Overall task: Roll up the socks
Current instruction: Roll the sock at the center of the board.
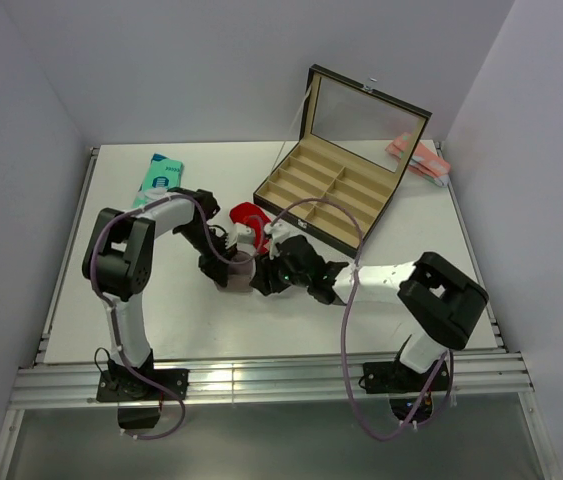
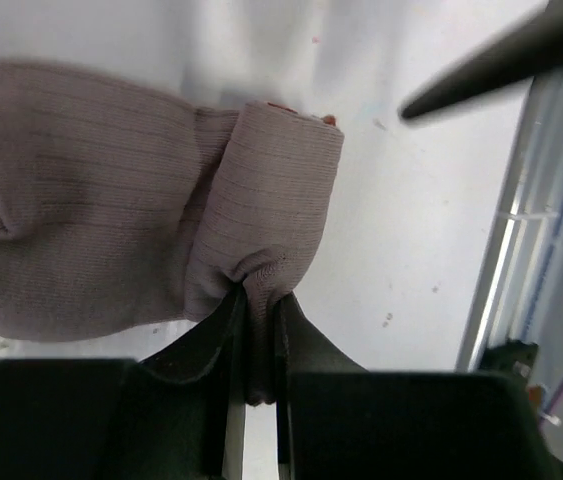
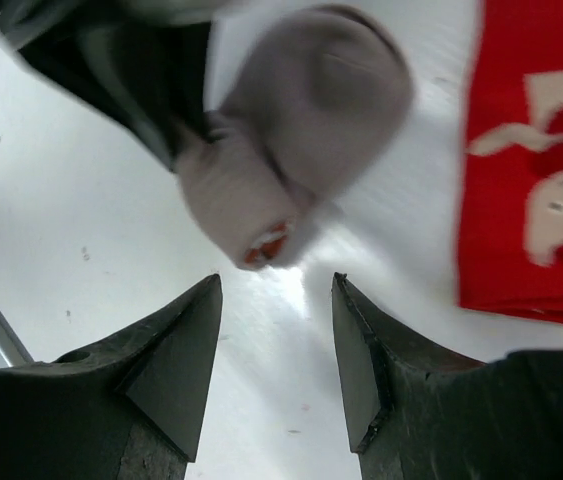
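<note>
One bright red sock (image 1: 249, 218) with a white emblem lies flat mid-table; the right wrist view shows it at the right edge (image 3: 531, 150). My left gripper (image 2: 258, 290) is shut on the end of a pale pink ribbed fabric bundle (image 2: 271, 190), partly rolled, with a speck of red and white at its tip. In the top view that bundle (image 1: 239, 272) sits between both grippers. My right gripper (image 3: 276, 285) is open, its fingers just short of the bundle's (image 3: 291, 150) tip and holding nothing. A blurred dark finger (image 2: 501, 60) of it crosses the left wrist view.
An open compartment box (image 1: 341, 190) with a raised lid stands at the back right, close to the red sock. A teal sock (image 1: 159, 175) lies at the back left. A pink packet (image 1: 419, 158) rests by the right wall. The table's metal rail (image 2: 506, 250) runs nearby.
</note>
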{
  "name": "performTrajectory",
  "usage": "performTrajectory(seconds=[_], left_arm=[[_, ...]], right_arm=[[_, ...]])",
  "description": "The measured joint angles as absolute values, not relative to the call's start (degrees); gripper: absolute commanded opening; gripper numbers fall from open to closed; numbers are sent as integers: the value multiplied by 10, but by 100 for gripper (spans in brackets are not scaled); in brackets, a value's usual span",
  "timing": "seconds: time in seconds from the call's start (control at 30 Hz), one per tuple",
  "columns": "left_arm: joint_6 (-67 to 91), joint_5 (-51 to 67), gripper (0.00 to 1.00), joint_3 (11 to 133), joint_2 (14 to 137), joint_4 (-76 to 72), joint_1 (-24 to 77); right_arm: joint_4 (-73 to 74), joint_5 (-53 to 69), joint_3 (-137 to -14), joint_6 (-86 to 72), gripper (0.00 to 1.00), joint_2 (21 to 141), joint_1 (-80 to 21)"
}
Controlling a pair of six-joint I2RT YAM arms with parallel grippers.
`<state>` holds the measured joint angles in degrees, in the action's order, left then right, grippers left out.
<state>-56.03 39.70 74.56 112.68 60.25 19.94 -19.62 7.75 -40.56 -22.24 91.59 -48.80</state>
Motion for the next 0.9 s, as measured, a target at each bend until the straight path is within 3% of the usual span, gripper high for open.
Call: performTrajectory(seconds=[0.4, 0.9], left_arm=[[-606, 422, 0, 829, 1244, 787, 187], [-562, 399, 0, 835, 1270, 831, 187]], right_arm=[[-78, -22, -518, -85, 59, 978, -601], [-53, -51, -594, 11, 60, 1026, -689]])
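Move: The left hand already pinches the gray sock near its rolled end; the sock's middle lies some 3 cm to its right and 1 cm ahead, about level. From the open right hand, the gray sock is about 4 cm left, neither ahead nor back, and 4 cm lower. The red sock lies roughly 7 cm ahead and 2 cm right of the right hand, 5 cm below; the box is about 13 cm ahead and 14 cm right, 4 cm down. Right hand, open, swings 9 cm left and 6 back around the gray sock; left drags its grip 5 back. ##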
